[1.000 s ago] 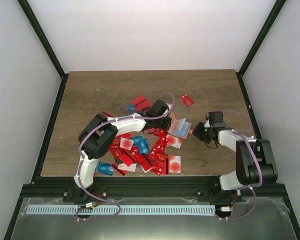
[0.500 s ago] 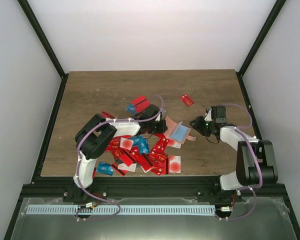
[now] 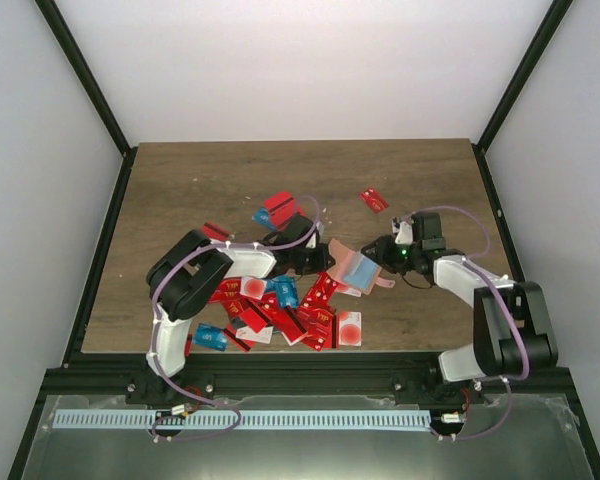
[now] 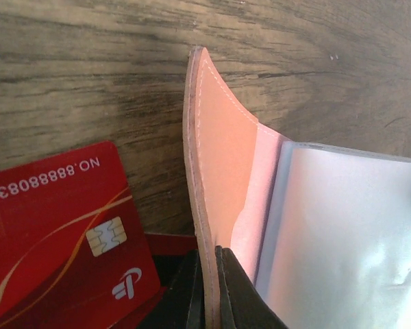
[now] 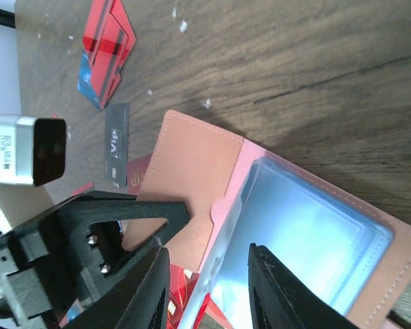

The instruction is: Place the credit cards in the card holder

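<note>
The card holder (image 3: 356,266) lies open mid-table, tan outside, pink inside, with a clear plastic sleeve (image 5: 301,233). My left gripper (image 3: 315,258) is shut on its left flap (image 4: 219,157), which stands edge-on between the jaws in the left wrist view. My right gripper (image 3: 382,252) is open and empty, hovering over the holder's right half; its fingers (image 5: 151,288) straddle the pocket edge of the holder (image 5: 192,171). The credit cards (image 3: 280,305) lie in a loose pile in front of the holder, mostly red. One red card (image 4: 55,233) lies beside the flap.
A few red and blue cards (image 3: 278,210) lie behind the left gripper, and one red card (image 3: 374,200) lies alone at the back right. A dark grey VIP card (image 5: 116,144) lies by the flap. The black frame rails border the table.
My right gripper has moved left, from beside the holder to over it. My left gripper has drawn back toward me with the flap, and the holder has shifted with it.
</note>
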`<state>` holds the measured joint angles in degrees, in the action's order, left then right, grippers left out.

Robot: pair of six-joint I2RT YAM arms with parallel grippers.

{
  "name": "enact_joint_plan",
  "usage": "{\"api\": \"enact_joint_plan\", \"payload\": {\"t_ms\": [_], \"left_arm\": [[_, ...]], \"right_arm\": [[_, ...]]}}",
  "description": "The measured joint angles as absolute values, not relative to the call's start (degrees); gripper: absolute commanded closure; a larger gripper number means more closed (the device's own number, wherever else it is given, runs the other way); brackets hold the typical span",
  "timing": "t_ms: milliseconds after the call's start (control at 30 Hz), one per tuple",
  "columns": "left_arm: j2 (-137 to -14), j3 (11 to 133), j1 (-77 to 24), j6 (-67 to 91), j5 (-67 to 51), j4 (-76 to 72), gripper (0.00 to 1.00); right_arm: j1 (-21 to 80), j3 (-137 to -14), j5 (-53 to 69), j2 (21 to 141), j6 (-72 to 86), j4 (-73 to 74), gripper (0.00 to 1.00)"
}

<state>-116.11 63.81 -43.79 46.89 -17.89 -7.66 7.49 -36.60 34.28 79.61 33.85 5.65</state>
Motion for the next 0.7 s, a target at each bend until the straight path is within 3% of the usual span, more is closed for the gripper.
{"api": "enact_joint_plan", "payload": {"t_ms": [433,700], "left_arm": [[-114.34,60.12,-44.07,49.63,-19.92,-11.11,0.96],[-114.65,59.99,-44.29,51.05,-22.35,-14.20,0.96]], "right_arm": [[10.55,-37.04,38.98,89.10,36.07,0.19,0.69],[12.36,-39.79,41.74,90.85,37.47,-2.37,0.64]]}}
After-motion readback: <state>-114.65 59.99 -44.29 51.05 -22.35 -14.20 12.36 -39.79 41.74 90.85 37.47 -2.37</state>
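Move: The card holder lies open, its left cover already pinched by the left hand. Its clear sleeves, which the right hand goes for, are about 3 cm left of that hand, 2 cm back and some 7 cm below. From the right hand, the held cover is about 7 cm left and 1 cm ahead, and the clasp 4 cm right and 5 cm back. A lone red card lies 15 cm ahead of it and 1 cm right. From the left hand, the sleeves are about 7 cm right, 2 cm back and slightly below. Leftward by about 5 cm, the right hand sweeps over the sleeves towards the left hand, first dipping some 3 cm and then rising half of that again. Its fingers stay partly open and end astride the free edge of a raised sleeve. The left hand keeps its pinch on the cover, easing back about 1.5 cm and up 1 cm. ##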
